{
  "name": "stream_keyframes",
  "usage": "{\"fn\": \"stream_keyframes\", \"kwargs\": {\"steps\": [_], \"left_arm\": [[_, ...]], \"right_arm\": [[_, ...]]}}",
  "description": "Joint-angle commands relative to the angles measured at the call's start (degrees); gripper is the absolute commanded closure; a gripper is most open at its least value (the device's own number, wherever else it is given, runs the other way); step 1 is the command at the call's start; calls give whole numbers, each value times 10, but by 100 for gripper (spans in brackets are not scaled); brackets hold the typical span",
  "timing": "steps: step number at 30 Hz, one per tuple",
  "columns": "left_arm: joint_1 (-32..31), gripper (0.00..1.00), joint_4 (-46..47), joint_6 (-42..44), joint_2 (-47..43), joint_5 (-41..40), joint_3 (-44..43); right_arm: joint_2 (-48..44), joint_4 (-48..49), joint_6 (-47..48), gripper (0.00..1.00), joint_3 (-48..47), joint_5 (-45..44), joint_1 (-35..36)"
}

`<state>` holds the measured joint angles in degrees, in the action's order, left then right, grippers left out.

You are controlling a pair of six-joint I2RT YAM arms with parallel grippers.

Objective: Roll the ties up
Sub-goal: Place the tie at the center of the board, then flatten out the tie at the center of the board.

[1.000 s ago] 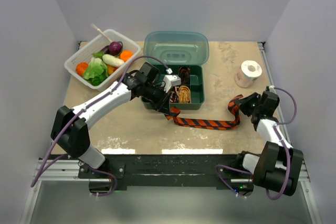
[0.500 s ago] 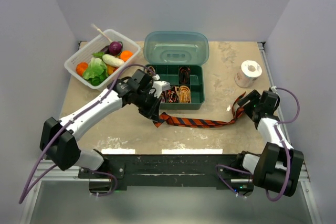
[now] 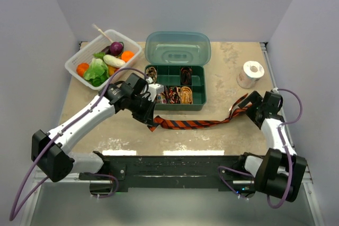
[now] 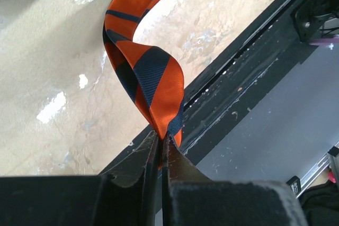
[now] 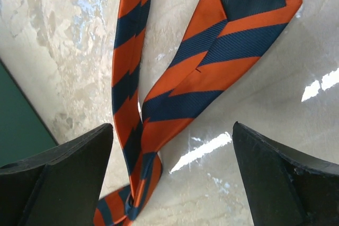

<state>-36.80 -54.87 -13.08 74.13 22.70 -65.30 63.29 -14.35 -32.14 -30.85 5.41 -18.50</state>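
An orange-red tie [image 3: 196, 124] with navy stripes lies stretched across the table in front of the green box [image 3: 199, 100]. My left gripper [image 3: 150, 122] is shut on its left end and holds it a little above the table. In the left wrist view the tie [image 4: 151, 72] loops up out of the left gripper [image 4: 161, 137]. My right gripper [image 3: 253, 106] stands open over the tie's right end. In the right wrist view that end [image 5: 212, 51] lies on the table between the wide-apart fingers [image 5: 58, 178]. Small coiled ties [image 3: 180, 96] sit in the box's compartments.
The box's lid [image 3: 177, 48] stands open behind it. A white basket [image 3: 74, 63] of toy vegetables is at the back left. A white tape roll [image 3: 250, 73] stands at the back right. The black front rail [image 3: 175, 165] runs close to the left gripper.
My right gripper has opened and let go of the tie's right end. My left gripper has drawn the other end left and toward the front, pulling the tie out straighter.
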Motion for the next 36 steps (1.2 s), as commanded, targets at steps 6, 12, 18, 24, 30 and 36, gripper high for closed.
{"fn": "stream_keyframes", "kwargs": {"steps": [6, 12, 18, 24, 30, 36], "left_arm": [[-1, 100, -15, -18, -17, -21, 10], [-1, 100, -7, -18, -14, -17, 10], [0, 100, 0, -17, -6, -13, 8], [0, 100, 5, -19, -2, -15, 10], [0, 100, -8, -32, -14, -31, -4], [-1, 100, -25, -57, -45, -47, -22]], "right_arm": [[-120, -98, 37, 2, -103, -19, -3], [-77, -82, 88, 12, -129, 57, 4], [-26, -83, 95, 62, -120, 79, 72], [15, -75, 67, 89, -79, 47, 154], [50, -120, 50, 100, -69, 25, 158], [68, -124, 43, 100, -65, 14, 159]]}}
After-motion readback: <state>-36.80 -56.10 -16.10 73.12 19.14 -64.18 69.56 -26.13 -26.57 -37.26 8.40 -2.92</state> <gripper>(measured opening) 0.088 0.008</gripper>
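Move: The tie's fold, where its right-hand strands meet, lies about 8 cm left of the open right hand, 2 cm back and 1 cm below. The paper roll stands some 18 cm ahead and level sideways; the green box's middle is about 38 cm left and 13 cm ahead. From the left hand, still pinching the tie's other end, the fold is roughly 42 cm right, 9 cm ahead and 11 cm below. The right hand rises 10 cm, then shuts, swinging about 8 cm left and down onto the tie's fold. ##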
